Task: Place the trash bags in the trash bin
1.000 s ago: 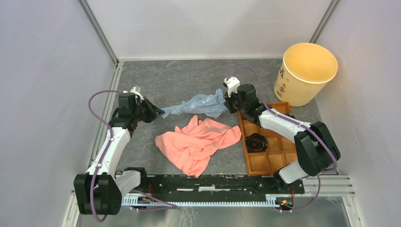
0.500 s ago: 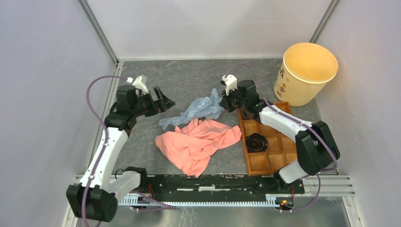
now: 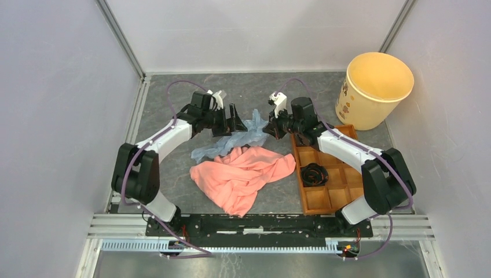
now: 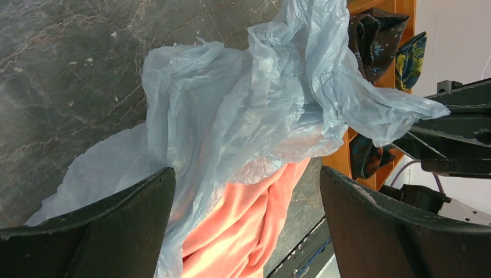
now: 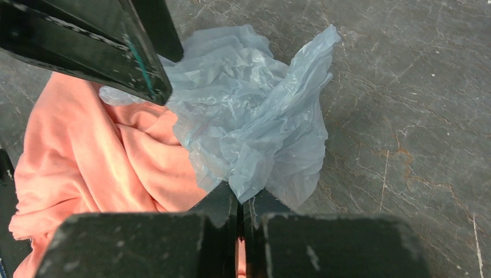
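A crumpled light-blue trash bag [image 3: 238, 136] lies on the grey table, partly draped over a pink cloth [image 3: 243, 174]. My right gripper [image 3: 268, 128] is shut on the bag's right end; in the right wrist view the plastic [image 5: 255, 127] bunches out from between the closed tips [image 5: 240, 200]. My left gripper [image 3: 239, 120] is open just left of it, and its fingers straddle the bag [image 4: 243, 104] without touching it [image 4: 246, 174]. The yellow-tan trash bin [image 3: 376, 90] stands upright at the far right corner.
A brown compartmented wooden tray [image 3: 333, 194] with dark items lies beside the right arm, between the bag and the bin. The pink cloth [image 4: 243, 231] fills the table's middle. Grey walls close in on three sides.
My left gripper let go of the bag's left end, opened wide and swung right to sit close beside the right gripper. The bag slumped and bunched toward the right gripper.
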Controlling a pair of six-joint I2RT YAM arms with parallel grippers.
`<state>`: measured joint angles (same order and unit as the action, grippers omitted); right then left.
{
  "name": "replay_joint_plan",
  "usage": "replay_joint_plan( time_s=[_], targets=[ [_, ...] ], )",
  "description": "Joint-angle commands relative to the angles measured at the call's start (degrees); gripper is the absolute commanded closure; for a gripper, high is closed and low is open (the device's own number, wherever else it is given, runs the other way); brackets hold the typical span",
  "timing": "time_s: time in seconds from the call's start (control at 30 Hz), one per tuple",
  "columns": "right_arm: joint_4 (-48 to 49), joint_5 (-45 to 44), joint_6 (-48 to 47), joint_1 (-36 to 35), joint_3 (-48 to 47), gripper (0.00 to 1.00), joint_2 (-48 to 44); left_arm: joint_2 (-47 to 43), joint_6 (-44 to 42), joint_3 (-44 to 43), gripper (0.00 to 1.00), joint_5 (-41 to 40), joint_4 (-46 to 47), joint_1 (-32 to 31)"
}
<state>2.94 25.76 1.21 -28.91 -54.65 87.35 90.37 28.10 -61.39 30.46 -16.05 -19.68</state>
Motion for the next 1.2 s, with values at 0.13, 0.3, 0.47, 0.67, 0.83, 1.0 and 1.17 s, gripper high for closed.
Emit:
replay_joint_plan(
  time_s=[0.13, 0.3, 0.47, 0.67, 0.83, 1.0, 1.17],
  targets=[
    [4.0, 5.4, 0.2, 1.0, -1.7, 0.99, 1.3, 7.0, -0.8, -4.5, 0.16, -0.3, 2.9, -0.8],
    [4.4, 6.3, -0.2, 1.2, -1.4, 0.99, 1.1, 11.1, 0.6, -7.2, 0.27, -4.4, 2.6, -1.3],
    [5.1, 6.5, 0.1, 1.5, -1.5, 0.99, 1.4, 16.6, 3.2, -10.8, 0.6, -5.4, 2.3, -1.2],
    [2.6, 2.2, -2.8, 1.7, -1.1, 0.99, 1.3, 9.9, 3.4, -10.9, 0.98, -8.2, 0.9, 2.4],
    [-0.5, -7.2, -3.8, 1.8, -2.8, 0.98, 2.1, -3.2, 2.0, -9.9, 0.98, -5.6, -1.5, 10.3],
    [-2.3, -19.1, -2.3, 1.6, -7.6, 0.9, 3.4, -10.8, 1.5, -8.4, 0.98, 2.5, -1.7, 12.5],
    [-2.7, -17.2, -1.3, 1.5, -14.2, 0.69, 6.8, -13.3, 8.4, -4.5, 0.98, 11.1, 7.3, 12.5]
  ],
)
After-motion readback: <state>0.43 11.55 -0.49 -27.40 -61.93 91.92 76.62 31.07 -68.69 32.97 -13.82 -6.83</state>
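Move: The bag's loose edge lies about 5 cm ahead of the open left hand, 2 cm to its right and 7 cm below. From the right hand, which still holds the bag, that edge is some 5 cm ahead, 6 cm left and 7 cm below. The orange cloth lies about 17 cm back from the left hand, straight behind and 12 cm below; the wooden tray is 12 cm back from the right hand, 23 cm right and 13 cm below. Left hand dips forward, pinches the bag, lifts about 20 cm and left; right goes 6 cm forward, fingers parting. ##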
